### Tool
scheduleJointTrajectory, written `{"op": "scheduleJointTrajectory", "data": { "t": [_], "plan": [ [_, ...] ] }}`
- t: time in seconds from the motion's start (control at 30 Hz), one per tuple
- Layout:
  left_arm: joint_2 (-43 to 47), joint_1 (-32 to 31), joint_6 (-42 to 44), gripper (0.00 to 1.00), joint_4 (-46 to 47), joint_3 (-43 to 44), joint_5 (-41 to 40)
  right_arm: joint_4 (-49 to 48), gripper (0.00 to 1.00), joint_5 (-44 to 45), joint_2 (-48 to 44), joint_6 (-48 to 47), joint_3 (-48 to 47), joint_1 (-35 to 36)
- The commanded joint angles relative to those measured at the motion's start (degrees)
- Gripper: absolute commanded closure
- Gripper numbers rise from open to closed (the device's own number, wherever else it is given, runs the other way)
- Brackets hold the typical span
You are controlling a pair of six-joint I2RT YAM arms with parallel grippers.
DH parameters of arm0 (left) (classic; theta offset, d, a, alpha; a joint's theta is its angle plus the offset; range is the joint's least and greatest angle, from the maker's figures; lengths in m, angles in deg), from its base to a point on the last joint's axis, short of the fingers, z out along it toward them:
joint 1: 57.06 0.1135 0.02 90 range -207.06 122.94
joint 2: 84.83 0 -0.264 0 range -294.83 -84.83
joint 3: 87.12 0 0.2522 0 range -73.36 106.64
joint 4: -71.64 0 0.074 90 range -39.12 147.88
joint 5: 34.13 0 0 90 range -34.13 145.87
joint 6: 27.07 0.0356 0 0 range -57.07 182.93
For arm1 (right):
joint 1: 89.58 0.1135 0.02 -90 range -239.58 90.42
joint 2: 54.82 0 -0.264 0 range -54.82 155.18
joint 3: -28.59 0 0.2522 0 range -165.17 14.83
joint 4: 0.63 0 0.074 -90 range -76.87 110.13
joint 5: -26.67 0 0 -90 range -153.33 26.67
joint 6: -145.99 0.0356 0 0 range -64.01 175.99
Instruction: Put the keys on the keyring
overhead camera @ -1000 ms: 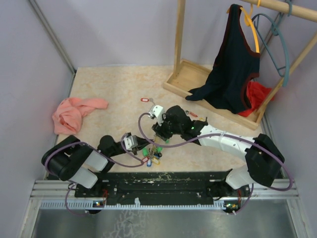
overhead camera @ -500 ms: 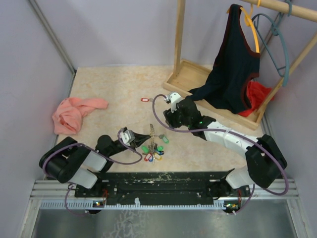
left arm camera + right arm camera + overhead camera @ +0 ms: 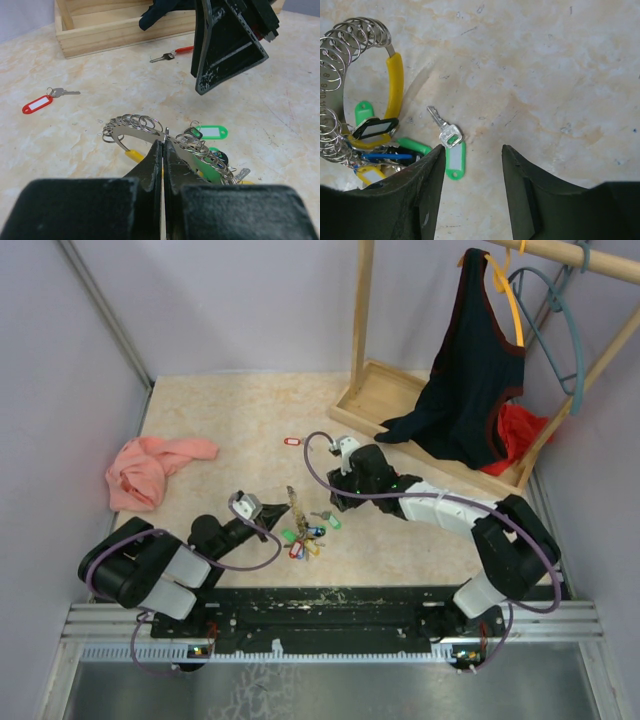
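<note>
My left gripper (image 3: 164,143) is shut on the keyring (image 3: 131,123), a silvery band strung with many small rings and tipped in yellow. It holds the ring upright above a bunch of coloured tagged keys (image 3: 304,541). The keyring (image 3: 337,60) shows at the left of the right wrist view. My right gripper (image 3: 472,150) hangs open and empty just above the table. A loose key with a green tag (image 3: 451,147) lies beside its left finger. Two red-tagged keys lie apart on the table, one (image 3: 38,104) at the left and one (image 3: 172,54) near the wooden tray.
A wooden rack base (image 3: 392,400) stands at the back right, with a dark garment (image 3: 470,370) and a teal hanger (image 3: 560,330) on the rail above it. A pink cloth (image 3: 150,468) lies at the left.
My right gripper has drawn back from the keyring toward the upper right. A green-tagged key now lies loose on the table. My left gripper has shifted the ring slightly left and away.
</note>
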Motion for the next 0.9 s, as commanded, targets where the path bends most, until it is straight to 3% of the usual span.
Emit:
{"op": "scheduleJointTrajectory", "data": {
  "t": [0.0, 0.2, 0.6, 0.87],
  "plan": [
    [0.29, 0.65, 0.00, 1.00, 15.87, -0.80, 0.00, -0.20, 0.52, 2.53, 1.57, 9.83, -0.01, 3.11],
    [-0.88, 1.00, -0.31, 1.00, 15.85, -0.09, 2.63, -3.12, 0.56, 6.36, 4.89, 18.38, 1.28, 4.71],
    [-1.76, 1.22, -0.26, 1.00, 15.87, 0.64, 7.29, -6.28, 0.67, 6.42, 11.87, 19.35, -0.08, 5.00],
    [-1.50, 1.37, 0.31, 1.00, 15.85, 1.05, 11.24, -2.43, 1.00, 11.64, 7.54, 17.32, 0.71, 3.49]
  ]
}}
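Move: The green-tagged loose key lies just under the right hand, about 2 cm back and 2 cm to its left and some 7 cm below. The keyring in the left hand's fingers has its middle roughly 4 cm back, 8 cm left and 2 cm below the right hand; its bunch of tags rests about 8 cm back, 8 cm left and 7 cm down. From the left hand, the loose key is about 2 cm ahead, 9 cm right and 9 cm below. The right hand sinks about 6 cm to the table onto the head of the green-tagged key, at first also sliding some 2.5 cm back and a little left, then easing about 1 cm forward again, while the fingers tip steeper, turn clockwise by some 15 degrees and close from half open to nearly shut around the key head beside its tag. The left hand keeps its shut grip on the keyring and drifts slowly back and right by about 1.5 cm, turning slightly clockwise. ##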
